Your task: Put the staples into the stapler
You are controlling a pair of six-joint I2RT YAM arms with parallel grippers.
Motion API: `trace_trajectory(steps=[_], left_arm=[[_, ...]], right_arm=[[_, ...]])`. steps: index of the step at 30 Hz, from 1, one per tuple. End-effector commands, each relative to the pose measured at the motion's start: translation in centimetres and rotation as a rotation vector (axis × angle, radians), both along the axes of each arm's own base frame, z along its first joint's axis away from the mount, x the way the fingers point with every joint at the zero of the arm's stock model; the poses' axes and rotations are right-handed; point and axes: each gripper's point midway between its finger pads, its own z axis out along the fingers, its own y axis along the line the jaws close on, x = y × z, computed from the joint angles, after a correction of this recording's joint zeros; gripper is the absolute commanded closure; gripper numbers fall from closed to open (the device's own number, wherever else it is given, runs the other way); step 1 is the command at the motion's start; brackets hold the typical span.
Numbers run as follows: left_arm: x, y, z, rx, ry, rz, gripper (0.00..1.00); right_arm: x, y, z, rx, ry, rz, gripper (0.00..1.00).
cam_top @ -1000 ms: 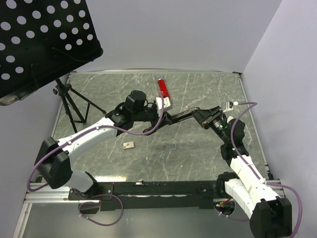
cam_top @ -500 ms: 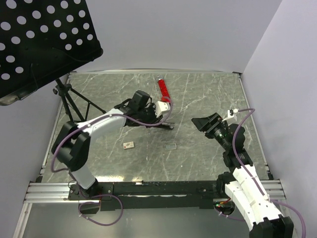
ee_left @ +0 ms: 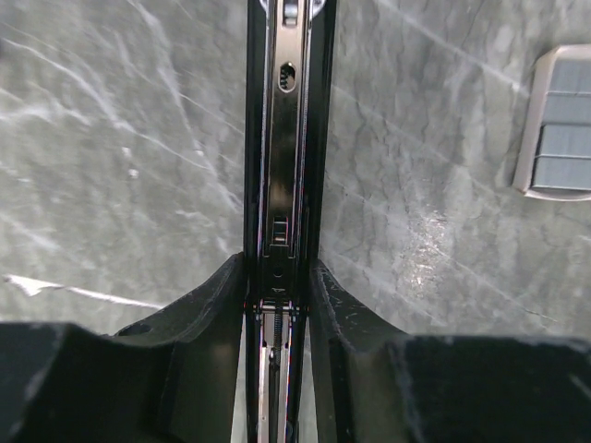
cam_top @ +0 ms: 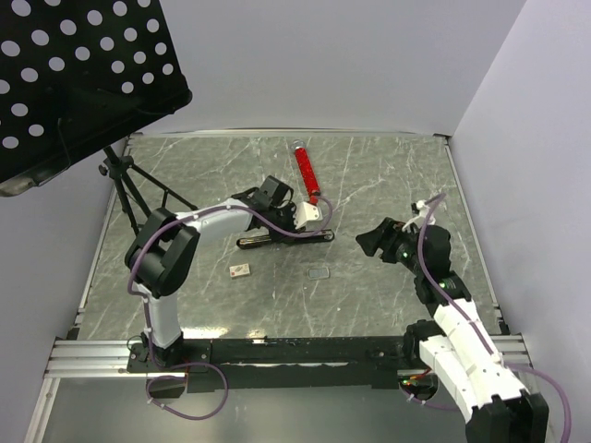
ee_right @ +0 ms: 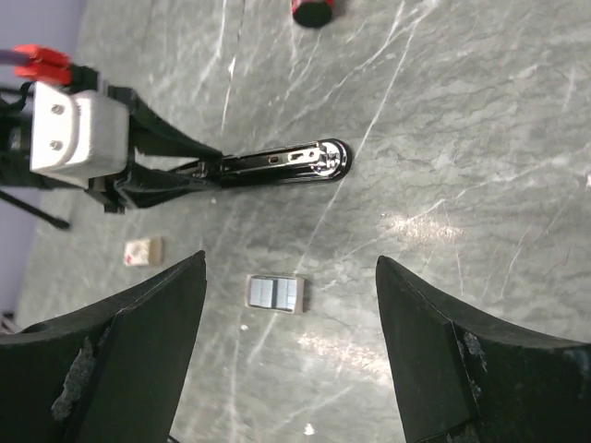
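Note:
The slim black stapler (cam_top: pixel 309 236) lies low on the grey marble table, its chrome tip (ee_right: pixel 323 157) pointing right. My left gripper (cam_top: pixel 270 238) is shut on its rear half. In the left wrist view the stapler (ee_left: pixel 284 138) runs straight out from between the left gripper's (ee_left: pixel 277 277) fingers, its rail and spring exposed. The staples (cam_top: pixel 319 273) are grey strips in a small open tray just in front of the stapler (ee_right: pixel 277 166). They also show as staples (ee_right: pixel 274 293) in the right wrist view and staples (ee_left: pixel 559 138) in the left. My right gripper (cam_top: pixel 371 238) is open and empty, well to the stapler's right. The right gripper (ee_right: pixel 290 258) faces the tray.
A red tube (cam_top: pixel 306 171) lies behind the stapler. A small beige box piece with a red mark (cam_top: pixel 240 270) sits left of the staples. A black tripod (cam_top: pixel 129 194) with a perforated music desk (cam_top: pixel 74 74) stands at the back left.
My right gripper has let go of the stapler, opened wide and moved lower. My left arm has brought the stapler down toward the table's middle.

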Motion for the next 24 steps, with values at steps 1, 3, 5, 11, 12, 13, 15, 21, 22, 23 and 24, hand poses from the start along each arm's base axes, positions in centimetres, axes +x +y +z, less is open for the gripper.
trace_trajectory(steps=[1,3,5,11,12,13,15,21,22,23,24], left_arm=[[1.1,-1.3,0.8,-0.04,-0.051,-0.045,0.81],[1.3,-1.1,0.2,-0.03,-0.06,-0.033,0.7],[1.1,-0.9,0.0,-0.03,-0.056,-0.021,0.64],[2.6,-0.8,6.6,-0.221,-0.174,0.1,0.33],[2.7,-0.4,9.4,-0.285,-0.209,0.144,0.3],[2.9,1.0,9.4,-0.3,-0.22,0.189,0.25],[3.2,2.4,13.3,-0.434,-0.286,0.279,0.2],[3.8,11.3,22.9,-0.791,-0.475,0.698,0.01],[3.8,12.7,23.7,-0.81,-0.505,0.764,0.01],[3.4,14.8,25.7,-0.85,-0.566,0.856,0.0],[3.1,16.0,25.5,-0.874,-0.563,0.933,0.01]], right_arm=[[1.3,1.3,2.7,-0.068,-0.1,0.133,0.19],[1.9,1.5,2.4,-0.086,-0.094,0.153,0.19],[2.5,2.0,2.4,-0.101,-0.097,0.191,0.19],[4.4,4.0,2.1,-0.208,-0.086,0.336,0.19],[4.5,4.6,2.0,-0.231,-0.089,0.363,0.19],[4.9,4.9,2.5,-0.257,-0.094,0.381,0.19],[5.7,6.3,2.1,-0.339,-0.097,0.457,0.19],[7.0,10.3,-0.4,-0.551,-0.071,0.655,0.18],[7.4,10.7,-1.8,-0.594,-0.051,0.69,0.18],[7.6,11.2,-2.1,-0.618,-0.049,0.708,0.18],[8.1,11.8,-1.5,-0.649,-0.054,0.719,0.18]])
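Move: The stapler, opened out flat and lying left to right, is in the left fingers at its middle, just above the table. From the left hand, the staple tray sits about 8 cm back and 8 cm right, the staple box 8 cm back and 11 cm left, and the red cylinder some 18 cm ahead and 5 cm right. The empty right hand has the stapler's middle about 6 cm ahead, 21 cm left and 11 cm below. The stapler is lowered the last 1.5 cm to the table by the left hand, which spreads its fingers to let go, then climbs away fast, some 22 cm up and 11 cm left, its wrist swinging counter-clockwise. Meanwhile the right hand, fingers staying wide open, sweeps about 10 cm left and 7 cm forward to above the stapler's right end, turning some 35 degrees counter-clockwise and rolling left side down. ##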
